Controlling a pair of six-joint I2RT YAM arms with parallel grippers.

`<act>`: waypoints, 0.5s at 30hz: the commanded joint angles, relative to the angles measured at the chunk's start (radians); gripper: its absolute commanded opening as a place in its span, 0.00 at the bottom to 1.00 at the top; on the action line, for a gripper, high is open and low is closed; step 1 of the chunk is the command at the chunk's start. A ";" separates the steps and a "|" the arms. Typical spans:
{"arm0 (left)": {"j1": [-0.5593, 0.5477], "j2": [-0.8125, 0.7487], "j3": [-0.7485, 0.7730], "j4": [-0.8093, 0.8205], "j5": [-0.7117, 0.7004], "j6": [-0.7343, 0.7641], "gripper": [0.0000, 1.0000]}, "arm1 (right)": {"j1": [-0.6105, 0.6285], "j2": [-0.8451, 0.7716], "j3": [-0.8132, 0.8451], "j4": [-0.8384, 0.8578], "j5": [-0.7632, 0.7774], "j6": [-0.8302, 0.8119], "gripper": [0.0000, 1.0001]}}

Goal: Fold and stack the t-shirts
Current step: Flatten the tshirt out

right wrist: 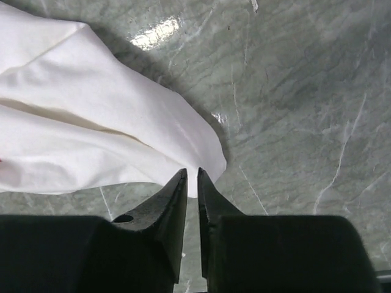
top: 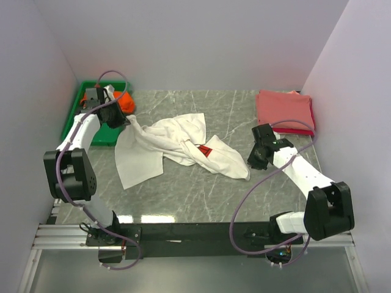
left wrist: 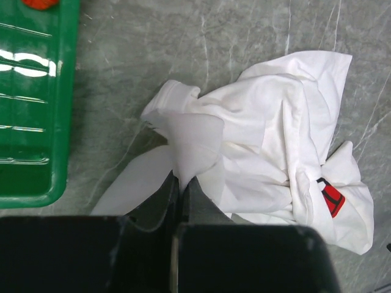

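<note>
The white t-shirt (top: 183, 143) with a red chest print (top: 204, 150) lies crumpled across the middle of the table. My left gripper (top: 125, 119) is shut on a bunched fold of it (left wrist: 189, 137) at its left end, next to the tray. My right gripper (top: 253, 162) is at its right corner (right wrist: 204, 174), with the jaws closed to a narrow gap above the cloth edge. An orange t-shirt (top: 125, 101) lies bunched in the tray. Folded salmon-pink and red t-shirts (top: 285, 111) are stacked at the far right.
The green plastic tray (top: 76, 119) stands at the far left against the wall, and its rim shows in the left wrist view (left wrist: 36, 140). Walls close in the left, back and right sides. Bare marble table (top: 201, 195) lies in front of the white shirt.
</note>
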 commanded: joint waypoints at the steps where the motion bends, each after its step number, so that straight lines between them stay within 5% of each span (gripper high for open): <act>1: -0.030 0.048 0.051 0.022 0.046 0.013 0.00 | -0.016 0.025 -0.001 0.058 -0.022 -0.023 0.20; 6: -0.055 0.089 0.084 0.029 0.053 0.010 0.00 | -0.016 0.084 0.005 0.076 -0.084 -0.038 0.42; 15: -0.093 0.158 0.130 0.028 0.067 0.009 0.00 | -0.013 0.147 -0.048 0.095 -0.151 -0.015 0.47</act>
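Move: The left hand holds the white t-shirt's left end, with the shirt's bunched middle about 15 cm to its right, 3 back and 14 below. The green bin's middle is some 13 cm left and 4 ahead of it. For the right hand, the shirt's free right end lies about 2 cm left, 2 back and 6 below. The red patch is about 15 cm left and 6 ahead of the right hand, and the red stack 13 right and 19 ahead. Mostly straight down, drifting a little left, the right hand sinks about 4 cm to the shirt's free right end; its fingers open to about half and tilt slightly back to straddle that end, without closing. Meanwhile the left hand, still pinching the left end, carries it some 4 cm right and 3 cm down, away from the bin and towards the bunched middle. ##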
